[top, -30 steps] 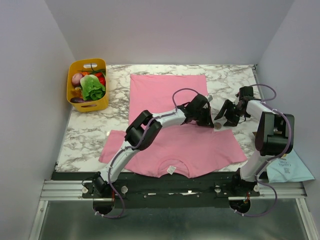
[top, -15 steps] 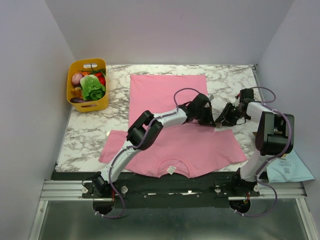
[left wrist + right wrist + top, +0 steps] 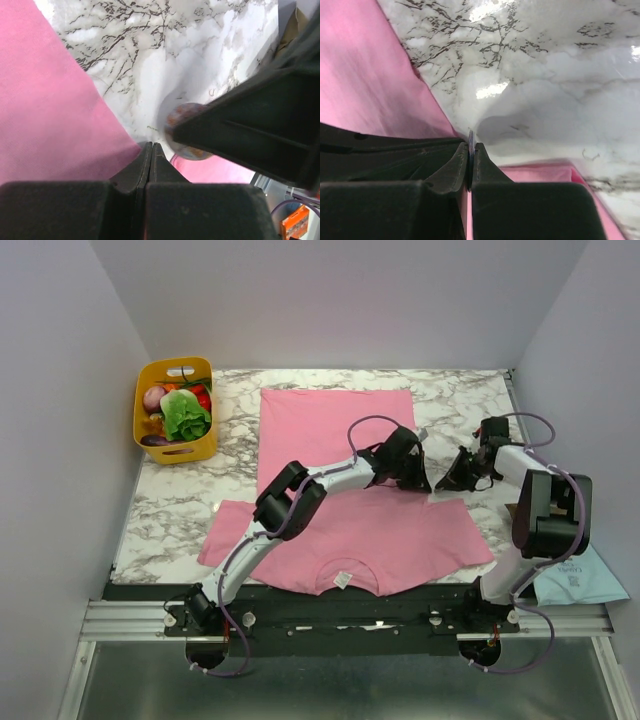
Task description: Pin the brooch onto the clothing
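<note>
The pink clothing (image 3: 340, 430) lies flat on the marble table, its neckline towards the arms. My left gripper (image 3: 424, 483) is shut, its tip (image 3: 151, 146) at the shirt's edge by the right armpit, with nothing visible between the jaws. My right gripper (image 3: 446, 483) faces it closely from the right and is shut on the brooch (image 3: 470, 136), a thin disc held edge-on between the jaws. From the left wrist, the brooch (image 3: 179, 113) shows as a round disc partly behind the right gripper's finger (image 3: 250, 130). In the top view the brooch is hidden.
A yellow basket (image 3: 176, 410) of toy vegetables stands at the back left of the table. A pale blue bag (image 3: 575, 576) lies beside the right arm's base. Bare marble (image 3: 470, 410) shows to the right of the shirt.
The right gripper, open over the brooch a second ago, has closed on it and tilted down close to the left gripper. The left arm has barely moved.
</note>
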You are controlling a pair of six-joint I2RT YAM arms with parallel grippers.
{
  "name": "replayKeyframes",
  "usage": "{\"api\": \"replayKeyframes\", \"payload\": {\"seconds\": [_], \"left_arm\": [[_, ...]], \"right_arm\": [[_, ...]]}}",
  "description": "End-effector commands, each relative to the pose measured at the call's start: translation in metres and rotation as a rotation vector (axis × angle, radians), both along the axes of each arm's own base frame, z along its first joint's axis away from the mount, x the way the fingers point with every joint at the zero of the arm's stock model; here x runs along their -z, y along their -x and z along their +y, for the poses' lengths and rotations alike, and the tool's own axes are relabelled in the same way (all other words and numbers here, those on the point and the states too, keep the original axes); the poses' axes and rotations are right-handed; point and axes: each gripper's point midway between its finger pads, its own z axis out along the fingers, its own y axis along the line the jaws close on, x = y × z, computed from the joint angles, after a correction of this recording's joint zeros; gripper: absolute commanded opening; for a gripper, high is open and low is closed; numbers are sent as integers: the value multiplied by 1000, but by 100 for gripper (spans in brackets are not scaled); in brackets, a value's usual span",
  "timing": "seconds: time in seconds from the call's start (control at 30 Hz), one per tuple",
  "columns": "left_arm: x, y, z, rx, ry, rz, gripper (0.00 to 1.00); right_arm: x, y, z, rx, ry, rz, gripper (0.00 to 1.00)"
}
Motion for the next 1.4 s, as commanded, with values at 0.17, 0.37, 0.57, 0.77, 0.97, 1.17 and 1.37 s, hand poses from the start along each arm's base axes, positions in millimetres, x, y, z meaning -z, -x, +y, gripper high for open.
{"api": "replayKeyframes", "payload": {"seconds": [0.17,0.37,0.57,0.77,0.97,1.17,1.37], "left_arm": [[-134,9,30,32,226,-186,22],[-165,5,104,-56,206,-265,52],[-167,-12,203,-260,-102,-423,77],[-157,-3,302,-472,-329,-399,84],[-144,13,384,-664,-312,-313,86],[-144,27,422,-740,-334,-305,86],[-151,33,436,-776,-327,-320,87]], "right_arm": [[-83,-11,-9,-14,91,-200,1],[-115,-7,16,-125,169,-276,1],[-110,-4,76,-307,292,-291,1],[-94,-5,132,-458,580,-279,1],[-61,6,170,-541,928,-231,0],[-25,23,194,-580,1142,-160,1],[-17,36,204,-586,1189,-154,20]]}}
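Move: The right hand already grips the brooch by its edge. The shirt spot it is bound for lies about 21 cm to its left, 4 cm back and barely 2 cm lower. The collar label sits some 24 cm left and 23 cm back of the right hand, and the right-hand sleeve about 7 cm right and 10 cm back of it. From the left hand's shut fingertips, the brooch is only some 2 cm to the right and 1 cm back. The right fingers keep their pinch on the brooch as the left fingers let go of it, spread wide and clear off up and about 40 cm to the left, turning counter-clockwise. The right hand lifts the brooch some 11 cm, swings it left over the shirt and lowers it again towards the chest cloth, rolling its left side steeply down while turning counter-clockwise. ##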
